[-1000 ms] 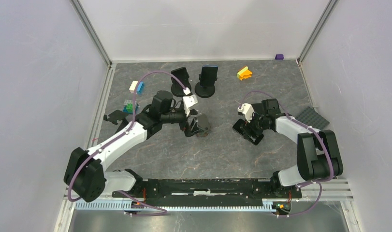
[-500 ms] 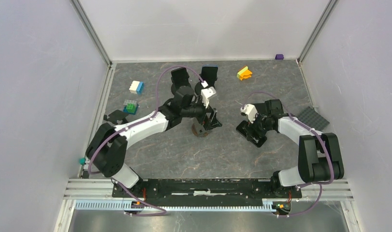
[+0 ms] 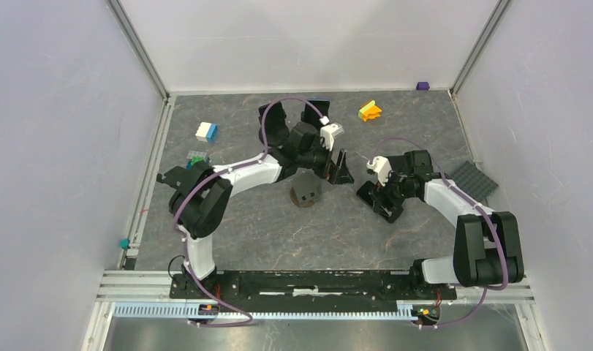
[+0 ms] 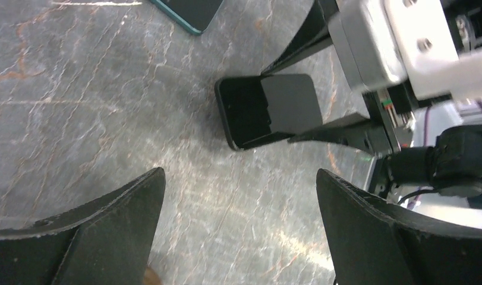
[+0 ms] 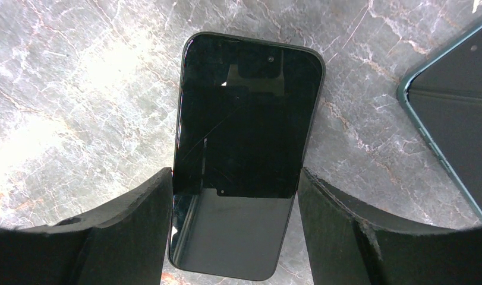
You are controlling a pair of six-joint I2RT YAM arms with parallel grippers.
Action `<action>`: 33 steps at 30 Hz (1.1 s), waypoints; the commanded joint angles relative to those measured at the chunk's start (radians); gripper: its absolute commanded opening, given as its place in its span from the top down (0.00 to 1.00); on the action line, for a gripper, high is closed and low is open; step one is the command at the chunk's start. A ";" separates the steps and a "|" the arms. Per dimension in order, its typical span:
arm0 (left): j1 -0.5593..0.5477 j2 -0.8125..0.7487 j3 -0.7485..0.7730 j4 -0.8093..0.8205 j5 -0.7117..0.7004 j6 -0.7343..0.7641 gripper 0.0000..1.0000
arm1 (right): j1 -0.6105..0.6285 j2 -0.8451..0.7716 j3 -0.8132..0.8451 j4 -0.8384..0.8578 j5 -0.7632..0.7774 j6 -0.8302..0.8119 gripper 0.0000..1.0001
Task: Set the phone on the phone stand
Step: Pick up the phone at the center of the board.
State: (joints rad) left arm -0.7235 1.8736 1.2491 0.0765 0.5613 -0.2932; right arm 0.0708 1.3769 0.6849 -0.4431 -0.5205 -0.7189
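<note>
A black phone [image 5: 247,119] lies screen up between the fingers of my right gripper [image 5: 233,184], whose jaws press its two long sides; it shows from above as the phone [image 3: 381,199] under the right gripper [image 3: 387,191]. My left gripper [image 3: 339,167] hovers open just left of it, with nothing between its fingers; its own view looks across at the phone [image 4: 268,110] from the left gripper [image 4: 239,175]. One black phone stand [image 3: 272,119] stands at the back; a second stand [image 3: 313,107] is partly hidden behind the left arm.
A teal-edged phone [image 5: 452,113] lies beside the black one. A dark round piece with a brown face [image 3: 304,193] lies mid-table. Toy bricks [image 3: 206,131], [image 3: 197,156], [image 3: 369,110] are scattered about, and a grey baseplate [image 3: 471,179] lies by the right wall.
The left arm has swung right and back, away from the round brown-faced piece, to sit beside the right gripper. The right gripper with the phone shifted slightly right.
</note>
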 commanded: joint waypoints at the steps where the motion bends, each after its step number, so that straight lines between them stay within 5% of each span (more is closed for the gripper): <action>1: -0.011 0.077 0.111 -0.033 0.061 -0.134 0.01 | -0.002 -0.060 0.002 0.007 -0.078 0.006 0.57; 14: -0.020 0.251 0.243 -0.066 0.252 -0.298 0.17 | -0.002 -0.136 -0.001 0.003 -0.168 0.027 0.57; 33: -0.043 0.353 0.274 0.113 0.400 -0.564 0.50 | -0.001 -0.158 -0.015 0.015 -0.194 0.032 0.57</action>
State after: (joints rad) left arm -0.7601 2.2063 1.4754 0.1219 0.9131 -0.7662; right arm 0.0708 1.2526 0.6720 -0.4576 -0.6590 -0.6926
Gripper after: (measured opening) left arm 0.527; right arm 0.748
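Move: The phone, held just off the table in the right hand, has its middle about 11 cm to the left hand's right, 9 cm back and 9 cm below; from the right hand that middle is some 2 cm forward and 1 cm left, at its height. A second phone lies 6 cm right of the held phone's middle and 12 cm farther out, on the table. From the left hand, the grey stand is about 10 cm left, 6 cm back and 8 cm lower. Still pinching the phone by its long edges, the right hand lifts it about 3.5 cm and 2 cm left, tilting slightly, then holds it there. The left hand comes in to the phone's far-left end, about 6 cm right, 4 cm back and 3 cm down, rolling some 35 degrees so its forward side turns down, and half closes with one finger over the screen; its contact with the phone can't be made out. ##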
